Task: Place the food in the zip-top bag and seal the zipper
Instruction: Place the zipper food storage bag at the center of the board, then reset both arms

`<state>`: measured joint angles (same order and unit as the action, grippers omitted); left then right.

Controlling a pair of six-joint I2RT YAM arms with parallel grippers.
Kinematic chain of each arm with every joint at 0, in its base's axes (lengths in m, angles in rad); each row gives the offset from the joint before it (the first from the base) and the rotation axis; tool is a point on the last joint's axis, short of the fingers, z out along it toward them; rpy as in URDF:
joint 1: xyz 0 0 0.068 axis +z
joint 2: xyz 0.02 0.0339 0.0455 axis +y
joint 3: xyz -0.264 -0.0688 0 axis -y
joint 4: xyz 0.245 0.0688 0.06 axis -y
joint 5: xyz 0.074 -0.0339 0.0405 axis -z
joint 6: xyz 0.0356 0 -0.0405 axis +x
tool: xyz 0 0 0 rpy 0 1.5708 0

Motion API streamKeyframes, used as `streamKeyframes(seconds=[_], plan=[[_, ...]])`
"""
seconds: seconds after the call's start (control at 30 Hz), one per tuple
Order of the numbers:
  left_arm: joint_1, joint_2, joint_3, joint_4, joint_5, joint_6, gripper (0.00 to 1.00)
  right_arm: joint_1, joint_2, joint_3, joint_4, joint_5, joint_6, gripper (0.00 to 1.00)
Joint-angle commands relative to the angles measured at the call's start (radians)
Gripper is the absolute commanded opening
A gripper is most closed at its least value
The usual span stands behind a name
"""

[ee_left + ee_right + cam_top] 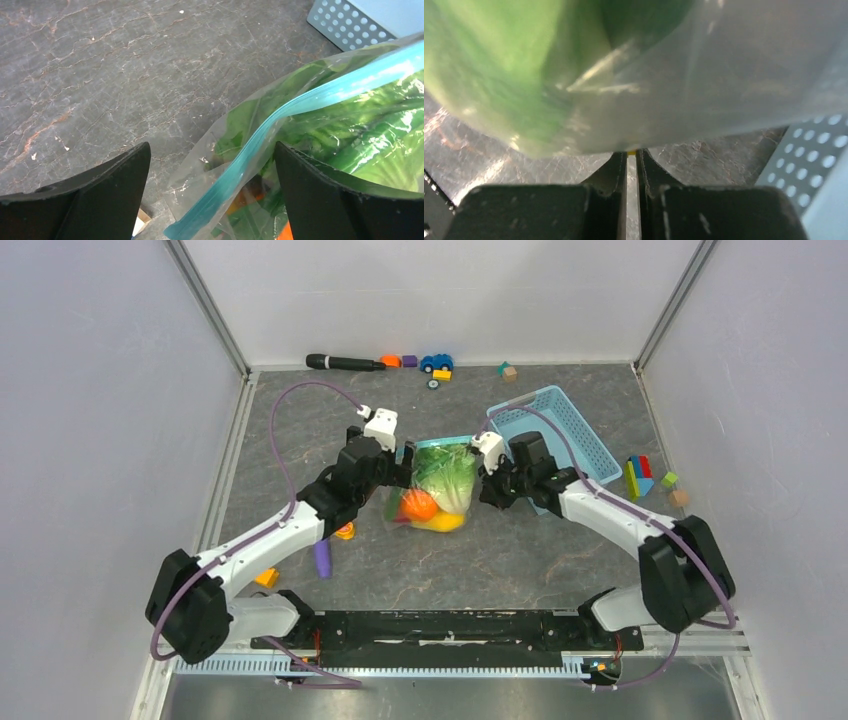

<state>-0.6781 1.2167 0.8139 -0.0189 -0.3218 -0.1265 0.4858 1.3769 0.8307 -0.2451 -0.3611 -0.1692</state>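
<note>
The zip-top bag (452, 502) lies mid-table, holding the food: green lettuce (447, 472), an orange (420, 504) and a yellow mango (440, 523). Its teal zipper (440, 441) runs along the far edge. In the left wrist view the zipper (300, 102) crosses diagonally over lettuce (370, 135), its end lying between the jaws. My left gripper (398, 475) (211, 147) is open at the bag's left corner, straddling that zipper end without pinching it. My right gripper (490, 480) (631, 151) is shut on the bag's right edge, with clear plastic (724, 75) and lettuce filling its view.
The light-blue lattice basket (560, 430) (350, 20) (819, 150) stands right behind the right gripper. A purple stick (322, 558) and small blocks (266, 578) lie by the left arm. Coloured blocks (640, 478) sit at the right. A black stick (340, 362) and toy car (436, 362) are at the back wall.
</note>
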Motion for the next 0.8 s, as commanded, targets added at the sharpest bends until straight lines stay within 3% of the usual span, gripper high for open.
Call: streamKeyframes(seconds=[0.0, 0.2, 0.3, 0.4, 0.6, 0.77], plan=[[0.025, 0.053, 0.038, 0.013, 0.013, -0.062, 1.0, 0.035, 0.078, -0.02, 0.162, 0.101, 0.16, 0.13], [0.117, 0.225, 0.208, -0.089, 0.009, -0.149, 1.0, 0.037, 0.146, -0.073, 0.297, 0.201, 0.253, 0.35], [0.129, 0.331, 0.309, -0.157, 0.017, -0.142, 1.0, 0.037, 0.182, -0.089, 0.35, 0.164, 0.286, 0.49], [0.129, 0.351, 0.317, -0.151, 0.069, -0.129, 1.0, 0.037, 0.203, -0.094, 0.383, 0.144, 0.313, 0.6], [0.127, 0.202, 0.24, -0.133, 0.102, -0.153, 1.0, 0.037, 0.111, -0.101, 0.414, 0.252, 0.325, 0.7], [0.124, -0.047, 0.168, -0.183, 0.078, -0.226, 1.0, 0.037, -0.066, -0.168, 0.484, 0.355, 0.355, 0.78]])
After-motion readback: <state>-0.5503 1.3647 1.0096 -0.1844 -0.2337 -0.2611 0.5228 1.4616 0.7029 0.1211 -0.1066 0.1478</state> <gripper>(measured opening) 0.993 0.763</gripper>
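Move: The zipper food storage bag, full of food, has its middle about 8 cm right of the open left hand, 5 cm back and some 9 cm lower. From the right hand, closed at the bag's right edge, its middle lies roughly 9 cm left, 1 cm back and 3 cm lower. The blue basket stands about 14 cm right of the right hand, 4 cm farther out and 6 cm down; the toy pizza is 9 cm left, 16 cm back and 16 cm below the left hand. The right hand lets go of the bag's right edge, opening wide as it sinks about 6 cm towards the board, then rises some 3 cm, easing forward and turning about 20 degrees clockwise. The left hand, fingers still wide open, pushes forward about 7 cm and down 4 cm beside the zipper side, tipping a little downward, then lifts and draws halfway back. ##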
